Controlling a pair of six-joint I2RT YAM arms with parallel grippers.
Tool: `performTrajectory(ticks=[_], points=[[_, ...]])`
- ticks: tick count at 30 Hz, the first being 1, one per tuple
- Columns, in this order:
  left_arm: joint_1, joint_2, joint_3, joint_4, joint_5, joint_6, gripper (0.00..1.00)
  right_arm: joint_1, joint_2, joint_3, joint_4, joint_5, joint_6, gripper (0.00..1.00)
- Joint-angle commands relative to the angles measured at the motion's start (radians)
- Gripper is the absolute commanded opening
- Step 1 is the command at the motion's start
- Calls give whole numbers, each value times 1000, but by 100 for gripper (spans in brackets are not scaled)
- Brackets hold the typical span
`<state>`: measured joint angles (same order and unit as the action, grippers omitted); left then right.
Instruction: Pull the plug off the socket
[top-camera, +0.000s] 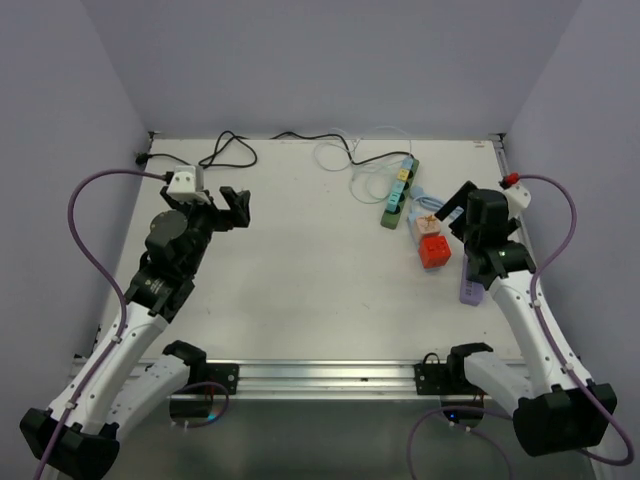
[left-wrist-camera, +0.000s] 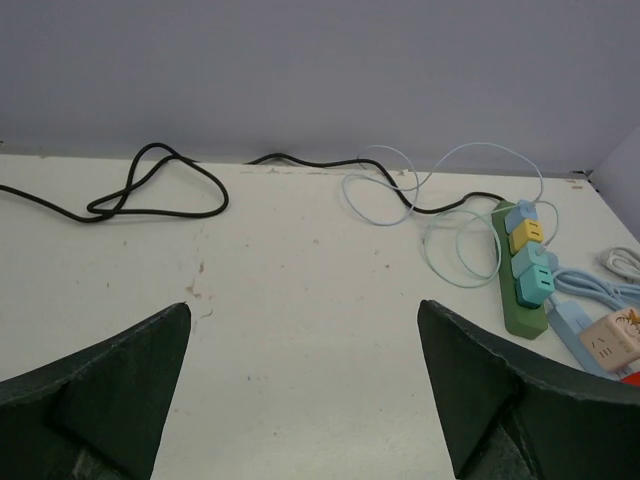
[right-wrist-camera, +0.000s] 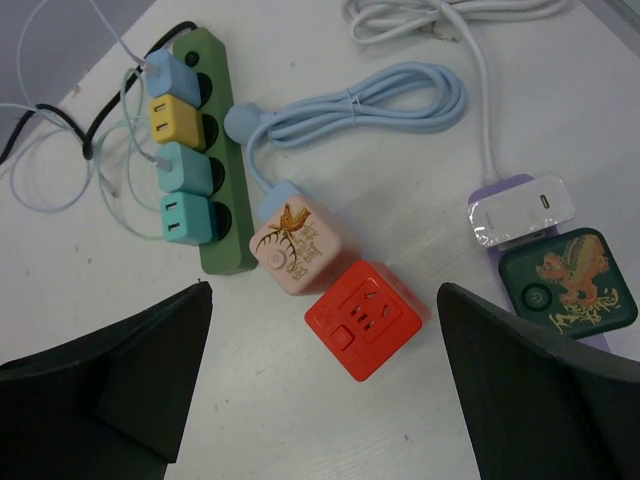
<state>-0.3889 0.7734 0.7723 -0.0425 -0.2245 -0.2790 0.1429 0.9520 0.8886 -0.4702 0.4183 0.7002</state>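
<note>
A green power strip (right-wrist-camera: 228, 250) lies at the back right of the table (top-camera: 300, 280), also seen as the green power strip (top-camera: 398, 195) (left-wrist-camera: 520, 300). Several small plugs sit in it in a row: blue (right-wrist-camera: 175, 78), yellow (right-wrist-camera: 175, 118) and two teal (right-wrist-camera: 187, 192). My right gripper (right-wrist-camera: 322, 300) hangs open over a red cube socket (right-wrist-camera: 365, 320) beside a pink cube socket (right-wrist-camera: 295, 245), touching nothing. My left gripper (left-wrist-camera: 303, 400) stands open and holds nothing over the bare table at the left, far from the strip.
A purple strip carries a dark green cube (right-wrist-camera: 565, 280) and a white adapter (right-wrist-camera: 520, 210) at the far right. A light blue cable (right-wrist-camera: 350, 105) coils behind the pink cube. Thin pale cords (left-wrist-camera: 450, 230) and a black cable (left-wrist-camera: 150, 190) lie along the back wall.
</note>
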Motion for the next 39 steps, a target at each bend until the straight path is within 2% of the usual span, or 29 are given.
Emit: performTrajectory(ticks=[1,3,8,14,19,23,29,33,39], points=[[-4,3,33,16,25,-35,100,0,53,91,-67,45,35,99],[-4,-2,30,20,17,-35,100,0,60,102,-46,2,-19,99],[-4,-8,32,18,-6,-32,100,-2,22,-31,120,-84,-195,99],[-2,-8,30,21,-7,-22,100,0,31,-20,99,-131,-217,99],[-4,-10,35,18,28,-22,100,-2,63,-65,182,-237,-206,99],[-4,0,39,12,50,-26,100,0,137,-79,235,-162,-195,99],[-8,-29,22,26,37,-23,100,0,296,22,182,-125,-271,99],[-18,-37,22,26,56,-26,100,21,424,104,79,-113,-320,99],[-59,-39,21,26,45,-2,100,46,433,73,71,-147,-364,99]])
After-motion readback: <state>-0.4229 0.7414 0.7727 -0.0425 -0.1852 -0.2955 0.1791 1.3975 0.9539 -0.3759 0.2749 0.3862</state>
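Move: From the right hand, the pink plug lies about 8 cm ahead, 2 cm to the left and some 14 cm below. The red plug sits about 6 cm nearer the base than the pink plug, straight left-right level with the hand; the middle of the green socket strip is roughly 17 cm ahead and 9 cm left of the hand, the dark green plug 3 cm back and 10 cm right. From the left hand, the pink plug is about 8 cm ahead, 46 cm right and 23 cm below. With its fingers wide open throughout, the right hand first eases left and a little forward and down while turning counter-clockwise, then drops much faster and forward towards the pink plug, sinking about 10 cm in all and going some 5 cm forward and 3 to 4 cm left. The wrist tips the fingers some 20 degrees further down and ends with the turn lining the jaws up better with the pink and red plugs, close above them, with no contact to be seen. ##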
